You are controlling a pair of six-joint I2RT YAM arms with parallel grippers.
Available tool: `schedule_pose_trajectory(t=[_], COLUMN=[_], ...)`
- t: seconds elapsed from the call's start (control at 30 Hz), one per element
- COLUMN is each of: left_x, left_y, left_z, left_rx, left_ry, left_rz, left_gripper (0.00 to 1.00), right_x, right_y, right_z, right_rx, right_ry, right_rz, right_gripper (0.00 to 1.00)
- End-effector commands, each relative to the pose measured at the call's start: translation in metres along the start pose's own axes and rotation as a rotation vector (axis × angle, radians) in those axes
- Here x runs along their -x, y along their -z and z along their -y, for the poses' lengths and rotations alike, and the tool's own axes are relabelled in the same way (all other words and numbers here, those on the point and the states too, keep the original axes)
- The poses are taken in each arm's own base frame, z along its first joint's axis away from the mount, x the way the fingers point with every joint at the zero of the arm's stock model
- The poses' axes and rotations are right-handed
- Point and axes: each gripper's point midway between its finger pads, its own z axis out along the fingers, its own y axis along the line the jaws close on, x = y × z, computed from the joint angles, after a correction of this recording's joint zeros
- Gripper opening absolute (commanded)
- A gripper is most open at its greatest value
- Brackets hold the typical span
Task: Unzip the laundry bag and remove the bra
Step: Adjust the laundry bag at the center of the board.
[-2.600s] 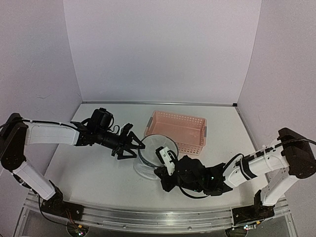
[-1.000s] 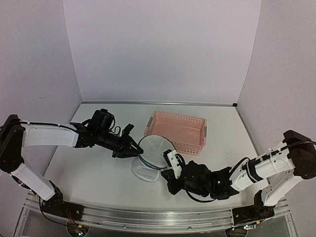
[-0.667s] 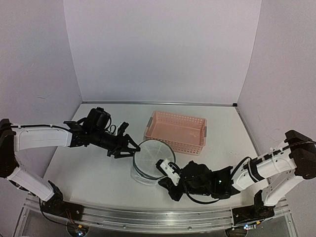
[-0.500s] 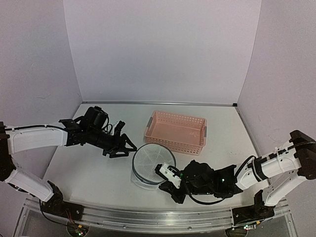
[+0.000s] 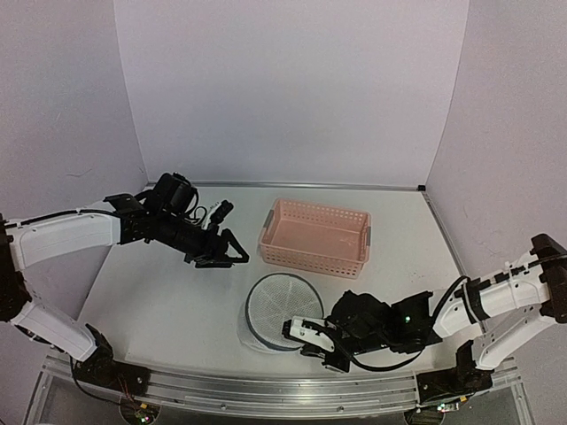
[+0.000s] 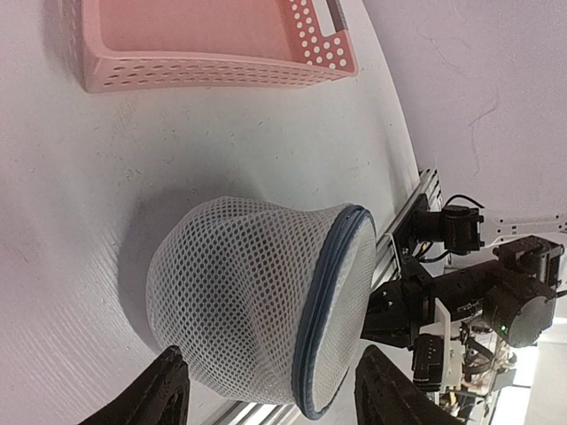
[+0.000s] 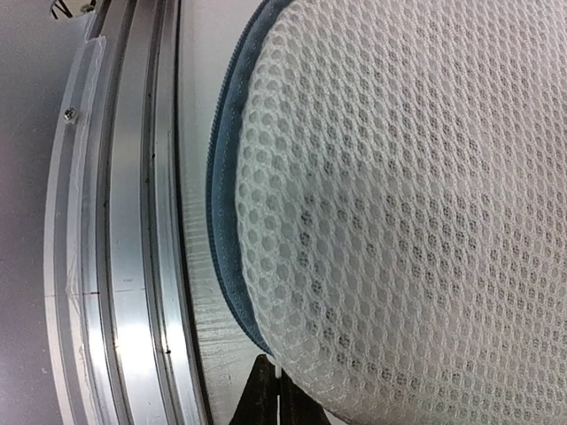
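Note:
The laundry bag (image 5: 277,310) is a white mesh cylinder with a blue-grey zip rim, resting on the table near the front edge with its round lid tilted toward the camera. In the left wrist view the laundry bag (image 6: 252,305) lies on its side a short way ahead of my left gripper (image 6: 272,359), which is open and holds nothing. From above, my left gripper (image 5: 229,254) hovers well to the bag's upper left. My right gripper (image 5: 291,330) is at the bag's near rim. Its fingertips (image 7: 266,390) are shut on a thin white zip pull (image 7: 279,376). The bra is hidden.
A pink perforated basket (image 5: 314,236) stands behind the bag, also at the top of the left wrist view as the pink basket (image 6: 204,40). The metal rail (image 7: 133,221) of the table's near edge runs just beside the bag's rim and my right gripper.
My left gripper opened, let go of the bag's rim and drew back to the left. The bag settled closer to the front edge. My right gripper, still shut, moved nearer the front along the rim.

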Motion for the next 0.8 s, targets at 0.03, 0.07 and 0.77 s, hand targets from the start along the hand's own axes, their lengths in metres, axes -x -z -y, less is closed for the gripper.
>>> schedule_pose_trajectory(t=[0.03, 0.07, 0.77], left_x=[0.009, 0.009, -0.02], left_y=[-0.006, -0.008, -0.046], left_z=[0.025, 0.027, 0.046], left_rx=[-0.068, -0.068, -0.018], left_ry=[-0.147, -0.161, -0.276], left_rz=[-0.049, -0.059, -0.24], left_gripper=[0.65, 0.65, 0.41], right_x=[0.024, 0.024, 0.022], right_y=[0.013, 0.014, 0.013], right_z=[0.0, 0.001, 0.005], right_rx=[0.006, 0.003, -0.019], right_ry=[0.072, 0.071, 0.052], right_rz=[0.039, 0.036, 0.023], right_gripper=[0.0, 0.0, 0.0])
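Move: The left hand is empty and half open; the laundry bag's middle lies about 10 cm to its right, 8 cm back towards the base and 10 cm lower. The pink basket lies some 18 cm ahead of this hand, 20 cm to its right and 15 cm lower. The right hand already pinches the bag's near rim; the bag's middle is roughly 6 cm ahead of it, 5 cm to its left and 2 cm above. Bring the left gripper right first, about 5 cm in all, then curve it back some 3 cm and slightly down towards the zippered rim at the bag's upper left, turning it clockwise by nearly 20 degrees and partly closing the fingers without shutting them. Keep the right gripper shut on the near rim, holding it almost in place after a last small drift of about 1 cm. ##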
